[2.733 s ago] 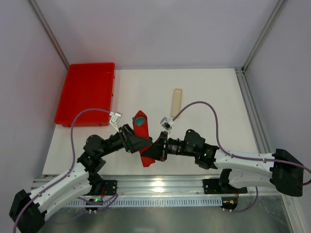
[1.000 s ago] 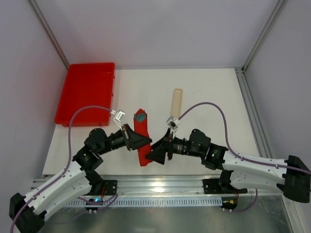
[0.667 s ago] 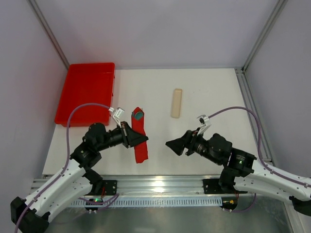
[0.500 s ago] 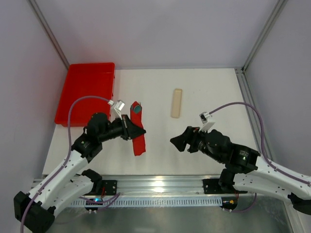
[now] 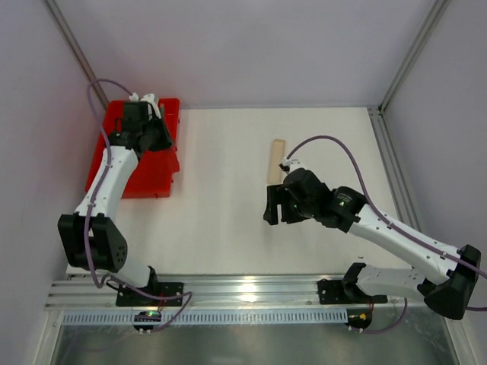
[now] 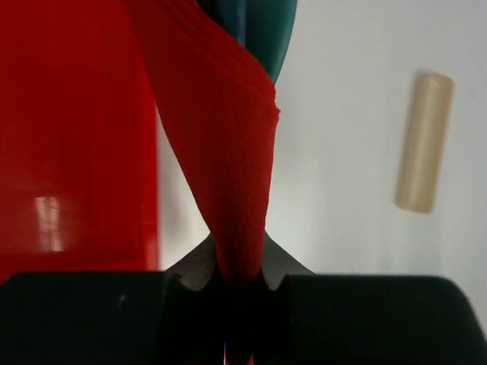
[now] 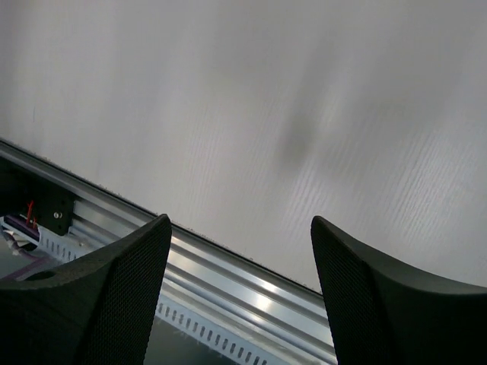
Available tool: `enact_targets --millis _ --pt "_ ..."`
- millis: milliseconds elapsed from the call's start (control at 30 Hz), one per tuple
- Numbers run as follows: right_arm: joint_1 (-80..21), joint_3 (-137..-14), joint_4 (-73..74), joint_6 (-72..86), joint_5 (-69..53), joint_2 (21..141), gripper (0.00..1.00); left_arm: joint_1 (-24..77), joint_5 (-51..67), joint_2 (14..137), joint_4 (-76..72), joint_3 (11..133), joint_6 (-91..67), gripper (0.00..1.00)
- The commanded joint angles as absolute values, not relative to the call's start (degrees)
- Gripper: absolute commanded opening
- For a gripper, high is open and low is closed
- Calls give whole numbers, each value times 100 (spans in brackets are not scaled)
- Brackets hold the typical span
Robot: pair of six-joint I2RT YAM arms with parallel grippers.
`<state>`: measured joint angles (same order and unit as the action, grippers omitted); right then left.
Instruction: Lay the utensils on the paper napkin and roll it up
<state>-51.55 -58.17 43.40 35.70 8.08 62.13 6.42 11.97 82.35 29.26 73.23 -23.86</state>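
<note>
The paper napkin [image 6: 228, 144] is rolled into a red bundle, and my left gripper [image 6: 237, 270] is shut on its middle. A teal-green utensil [image 6: 262, 30] pokes out of the roll's far end. In the top view the left gripper [image 5: 156, 135] is at the right side of the red tray [image 5: 148, 181], where the roll blends into the tray's red. My right gripper [image 5: 272, 207] hangs open over bare table near the middle, holding nothing. In its own view the right gripper [image 7: 240, 258] looks toward the table's front rail.
A pale beige strip [image 5: 275, 161] lies on the white table just beyond the right gripper, and the left wrist view shows this strip [image 6: 424, 141] too. The tray [image 6: 68, 137] fills the left of that view. A metal rail [image 7: 228, 281] runs along the near table edge.
The left arm has carried the rolled napkin from the table's middle to the tray at the far left. The right gripper let go of the roll and drew back to the right, open.
</note>
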Motion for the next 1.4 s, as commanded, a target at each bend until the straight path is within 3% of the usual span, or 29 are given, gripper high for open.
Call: enact_targets --millis 0,100,367,833,1000,1367 --pt "-4897 -6397 4824 3234 -121 6433 77 256 -209 9076 4248 9115 -574 0" --pt "-4563 -6819 5272 3156 -641 6574 76 -17 -387 10018 4720 10017 -62 0" --pt "-3850 -8303 6906 2550 -976 7558 75 -457 -369 11258 4351 10502 492 0" --pt "-3270 -9843 8059 1960 -888 8885 75 -1590 4347 13226 4921 11548 238 0" --pt "-3155 -9914 7998 2039 -1028 9149 75 -1679 4588 13956 5519 12409 387 0" --pt "-3147 -10037 7901 2127 -1213 9439 74 -1407 4834 14264 5212 12155 281 0"
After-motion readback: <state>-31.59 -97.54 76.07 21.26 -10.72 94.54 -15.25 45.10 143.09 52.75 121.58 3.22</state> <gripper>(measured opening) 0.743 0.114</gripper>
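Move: The left hand already holds the rolled red napkin with the utensils. It hangs just off the right side of the red bin, whose middle is about 13 cm ahead, 21 cm to the left and 18 cm below. The empty wooden tray lies on the table some 34 cm to the left hand's right, 9 cm farther out and about 20 cm lower. From the right hand, the bin's middle is roughly 34 cm ahead, 58 cm to the left and 16 cm below. Forward and left over the bin's right rim, then steeply down into its right half, the left hand sinks about 18 cm while keeping its pinch on the napkin roll. The wrist rolls left side up, then back past level, fingers tipping steeper; lastly the hand drifts right, towards the bin's right wall. The open, empty right hand eases forward some 6 cm, rising before sinking partway back, and tips its fingers down. ##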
